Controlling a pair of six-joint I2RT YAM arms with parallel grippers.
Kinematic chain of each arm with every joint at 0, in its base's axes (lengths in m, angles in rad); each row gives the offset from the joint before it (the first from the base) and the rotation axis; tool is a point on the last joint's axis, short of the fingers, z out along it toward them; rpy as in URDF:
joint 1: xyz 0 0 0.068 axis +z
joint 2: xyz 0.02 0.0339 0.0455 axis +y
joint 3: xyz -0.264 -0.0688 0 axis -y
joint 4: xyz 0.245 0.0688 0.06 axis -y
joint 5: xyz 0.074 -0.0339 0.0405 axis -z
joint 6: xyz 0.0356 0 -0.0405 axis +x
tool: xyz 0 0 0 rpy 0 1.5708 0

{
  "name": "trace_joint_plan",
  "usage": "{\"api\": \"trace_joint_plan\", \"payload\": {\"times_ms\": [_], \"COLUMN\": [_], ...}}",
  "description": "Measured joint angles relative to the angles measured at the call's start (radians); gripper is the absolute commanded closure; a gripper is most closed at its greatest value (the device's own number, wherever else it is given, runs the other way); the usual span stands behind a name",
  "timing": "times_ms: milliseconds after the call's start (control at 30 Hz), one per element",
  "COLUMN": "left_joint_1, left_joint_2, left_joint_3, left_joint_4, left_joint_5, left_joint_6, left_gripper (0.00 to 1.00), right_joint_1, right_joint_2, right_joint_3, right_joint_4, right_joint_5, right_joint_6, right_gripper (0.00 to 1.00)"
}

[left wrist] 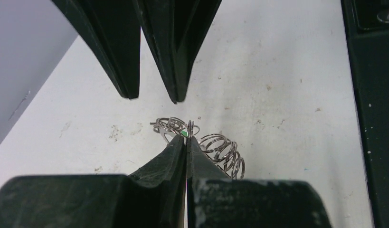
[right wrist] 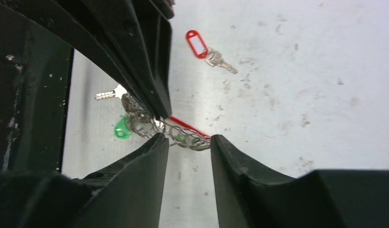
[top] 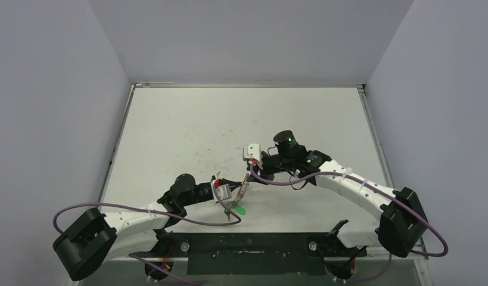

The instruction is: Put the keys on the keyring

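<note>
The keyring (right wrist: 183, 135) is held above the white table between the two grippers, a row of silvery loops (left wrist: 225, 152) with a thin red arc (right wrist: 190, 127) behind them. My left gripper (left wrist: 187, 137) is shut, with one small loop of the keyring pinched at its tips. My right gripper (right wrist: 187, 140) is open, and its fingertips (right wrist: 160, 142) straddle the loop row. A green-tagged key (right wrist: 121, 129) hangs at the ring's end, its tag (top: 240, 210) resting on the table. A bare silver key blade (right wrist: 109, 94) pokes out beside it. One red-tagged key (right wrist: 198, 44) lies apart on the table.
The dark base rail (top: 259, 247) of the arms runs along the near edge, close in front of the green tag. Grey walls enclose the table (top: 187, 119) on three sides. The left arm's purple cable (top: 283, 182) loops low near the keyring.
</note>
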Motion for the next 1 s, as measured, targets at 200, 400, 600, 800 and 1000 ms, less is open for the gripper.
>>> {"api": "trace_joint_plan", "payload": {"times_ms": [200,400,600,800,1000], "left_joint_1": [0.000,0.000,0.000,0.000,0.000], "left_joint_2": [-0.196,-0.418,-0.620,-0.740,-0.805], "left_joint_3": [-0.066,-0.097,-0.084,0.026,0.166], "left_joint_4": [-0.033,-0.131,-0.296,-0.570,-0.789], "left_joint_5": [-0.052,-0.104,-0.163,-0.261,-0.369], "left_joint_6": [-0.069,-0.124,-0.158,-0.153,-0.105], "left_gripper": [1.00,1.00,1.00,1.00,1.00], "right_joint_1": [-0.023,-0.032,-0.051,-0.089,-0.126], "right_joint_2": [-0.156,-0.264,-0.248,-0.146,-0.042], "right_joint_3": [-0.104,-0.138,-0.128,-0.028,0.057], "right_joint_4": [0.158,0.264,0.312,0.313,0.274], "right_joint_5": [0.064,0.151,0.264,0.431,0.546], "right_joint_6": [0.092,0.148,0.286,0.511,0.696], "right_gripper": [0.18,0.00,0.00,0.00,0.00]}}
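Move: The red-tagged key lies on the table about 13 cm to the right hand's left, 3 cm ahead and some 15 cm below. The keyring hangs from the left fingers, its middle roughly 4 cm back, 3 cm left and 5 cm below the right hand; the green tag is about 9 cm back, 4 cm left and 9 cm below that hand. From the left hand, the red-tagged key is about 10 cm left, 3 cm ahead and 12 cm down. Right hand opens fully, moves 13 cm forward and up, turning clockwise; left raises held keyring 12 cm, leftward. ##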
